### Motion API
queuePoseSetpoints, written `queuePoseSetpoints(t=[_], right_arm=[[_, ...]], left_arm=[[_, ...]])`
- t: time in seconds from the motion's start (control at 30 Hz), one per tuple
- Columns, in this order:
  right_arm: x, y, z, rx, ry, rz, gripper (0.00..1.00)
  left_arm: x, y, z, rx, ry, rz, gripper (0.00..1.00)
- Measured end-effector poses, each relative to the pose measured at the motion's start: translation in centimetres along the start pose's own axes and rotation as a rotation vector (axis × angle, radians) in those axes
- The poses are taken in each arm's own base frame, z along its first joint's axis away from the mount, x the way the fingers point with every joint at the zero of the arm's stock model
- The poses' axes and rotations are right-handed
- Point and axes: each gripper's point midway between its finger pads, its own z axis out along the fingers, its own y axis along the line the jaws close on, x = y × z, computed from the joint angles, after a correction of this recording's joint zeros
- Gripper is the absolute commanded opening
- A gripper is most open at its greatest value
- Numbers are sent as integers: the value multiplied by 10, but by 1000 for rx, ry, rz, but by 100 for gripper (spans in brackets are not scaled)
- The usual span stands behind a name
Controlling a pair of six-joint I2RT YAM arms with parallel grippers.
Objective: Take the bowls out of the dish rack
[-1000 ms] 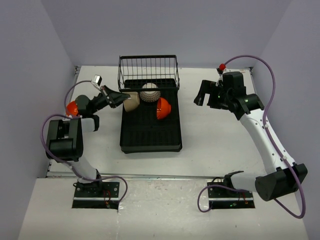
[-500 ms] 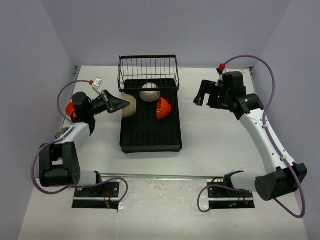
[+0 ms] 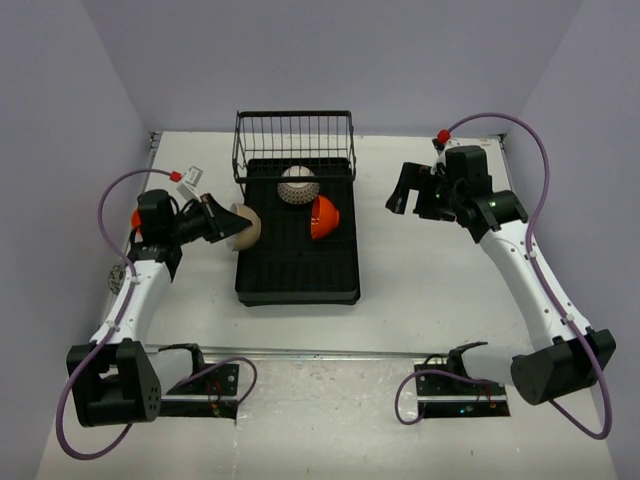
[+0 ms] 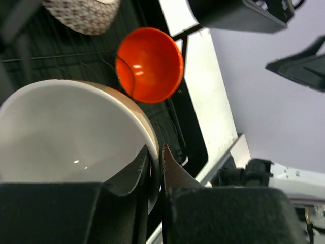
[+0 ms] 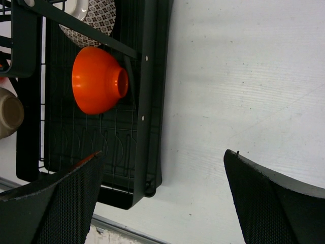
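The black dish rack [image 3: 297,275] lies mid-table with its wire basket [image 3: 295,143] at the far end. My left gripper [image 3: 228,222] is shut on the rim of a beige bowl [image 3: 246,224], held at the rack's left edge; it shows white inside in the left wrist view [image 4: 66,132]. An orange bowl [image 3: 325,216] leans on edge in the rack, also seen in the left wrist view [image 4: 150,63] and the right wrist view [image 5: 96,80]. A patterned bowl [image 3: 299,186] sits behind it. My right gripper [image 3: 410,188] is open and empty, raised right of the rack.
Another orange bowl [image 3: 141,217] lies on the table behind my left arm. A small patterned object [image 3: 117,277] lies near the table's left edge. The table's right half [image 3: 430,280] is bare white surface. Walls close in on three sides.
My left gripper has drawn the beige bowl leftward out of the rack to its left edge. The rack has shifted slightly left. The right arm has not moved.
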Motion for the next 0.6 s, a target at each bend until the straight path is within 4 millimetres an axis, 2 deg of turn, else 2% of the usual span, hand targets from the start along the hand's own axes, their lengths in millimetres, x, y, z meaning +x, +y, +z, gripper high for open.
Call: queuePoseSetpoints(t=[0.13,0.4,0.5,0.6], right_arm=[[1,1,0,-4,2,0,99],[2,3,0,-19,9,0,99],[2,3,0,-20,9,0,99],[2,3,0,-20,9,0,99]], left_arm=[[-8,12,-6,-64,-37,19,0],[-21,18,-6,-91,-57,26,0],[-36,17,-7,-117,-80,37,0],[-60,18,-10,-185,-111,74,0]])
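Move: The left hand holds the beige bowl by its rim over the rack's left edge. The orange bowl already on the table lies about 26 cm to this hand's left and 7 ahead, some 16 cm lower; the pink bowl is about 32 cm left and 9 back. In the rack, the second orange bowl is about 19 cm right and 5 ahead. From the right hand, the table's orange bowl is some 62 cm left and 5 ahead. Still pinching the beige bowl's rim between closed fingertips, the left hand carries it off the rack's left side, about 4 cm forward and as much to the left, towards the orange bowl on the table. It slips left first, then pushes forward-left and climbs about 2 cm late on, turning some 10 degrees counter-clockwise while its left side rises a little. ##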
